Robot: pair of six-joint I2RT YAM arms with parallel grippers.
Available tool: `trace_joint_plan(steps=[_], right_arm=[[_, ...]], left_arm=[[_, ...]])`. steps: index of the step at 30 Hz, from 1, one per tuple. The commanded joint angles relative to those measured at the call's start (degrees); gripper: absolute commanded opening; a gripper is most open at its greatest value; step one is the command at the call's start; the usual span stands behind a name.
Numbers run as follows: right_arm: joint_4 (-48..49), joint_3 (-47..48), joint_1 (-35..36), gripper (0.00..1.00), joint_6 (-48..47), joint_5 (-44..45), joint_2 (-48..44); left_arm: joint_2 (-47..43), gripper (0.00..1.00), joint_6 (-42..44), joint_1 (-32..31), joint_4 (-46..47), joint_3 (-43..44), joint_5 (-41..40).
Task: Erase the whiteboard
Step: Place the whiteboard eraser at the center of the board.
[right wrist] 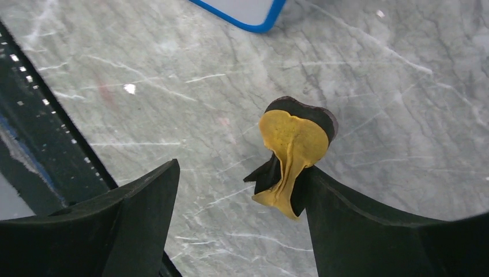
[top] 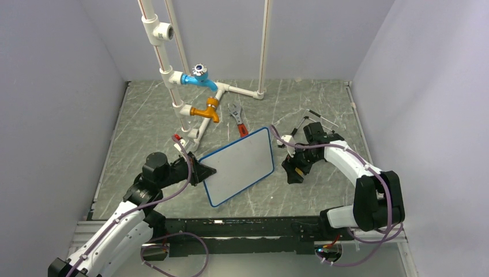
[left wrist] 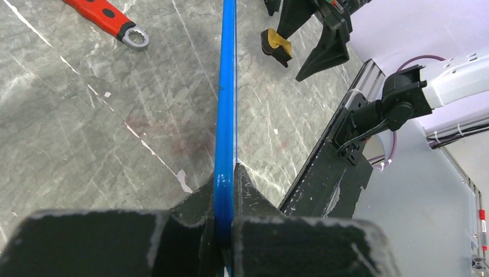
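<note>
The whiteboard point(top: 239, 166) has a thin blue frame and a plain white face, and sits mid-table. My left gripper point(top: 209, 171) is shut on its left edge. In the left wrist view the blue frame point(left wrist: 226, 86) runs straight out from between the closed jaws of that gripper point(left wrist: 230, 173). My right gripper point(top: 295, 167) hangs just right of the board, low over the table. In the right wrist view its jaws point(right wrist: 241, 167) stand wide apart. A crumpled yellow and black wiping pad point(right wrist: 294, 150) clings to the inner side of the right finger point(right wrist: 357, 219). The board's corner point(right wrist: 242, 11) shows at the top.
A white pipe rig with a blue valve point(top: 199, 76) and an orange tap point(top: 209, 111) stands at the back left. A red-handled wrench point(top: 238, 118) lies behind the board, and thin black tools point(top: 314, 118) lie at the back right. A black rail point(top: 242, 226) lines the near edge.
</note>
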Motion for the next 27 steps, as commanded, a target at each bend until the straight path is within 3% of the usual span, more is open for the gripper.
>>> trace_joint_plan(steps=[1, 12, 18, 20, 27], right_arm=[[-6.4, 2.6, -0.4, 0.80, -5.3, -7.6, -0.5], [-8.2, 2.2, 1.9, 0.85, -9.0, -8.9, 6.6], [-6.3, 1.2, 3.8, 0.92, -8.7, -7.4, 5.9], [-6.6, 1.3, 4.0, 0.99, -9.5, -7.8, 5.1], [-7.0, 1.5, 4.2, 1.00, -10.4, -9.0, 4.2]], left_arm=[[-0.8, 0.00, 1.3, -0.1, 3.6, 4.1, 2.4], [-3.7, 0.00, 0.9, -0.1, 2.6, 4.4, 3.2], [-5.2, 0.00, -1.2, 0.0, 4.8, 3.5, 4.1], [-5.5, 0.00, -1.9, -0.1, 5.6, 3.3, 4.6], [-6.0, 0.00, -4.5, -0.1, 10.0, 1.5, 6.2]])
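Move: The eraser hangs from the forward finger of the right hand, about 3 cm ahead of the point between the fingertips and 1 cm below it. The whiteboard's centre lies roughly 20 cm to that hand's left, level with it fore and aft and some 10 cm higher; the board's nearest corner is about 8 cm left and 7 cm up. From the left hand, the eraser is around 29 cm right, 5 cm ahead and 13 cm down. The eraser keeps clinging to the right hand's forward finger as the fingers spread from about three-quarters to fully open. That hand draws back about 4 cm, shifting some 2 cm left beside the board's right end, and after a slight rise sinks a little, turning roughly 10 degrees counter-clockwise. The left hand keeps its pinch on the board's edge, easing it up and back about 2 cm each. ##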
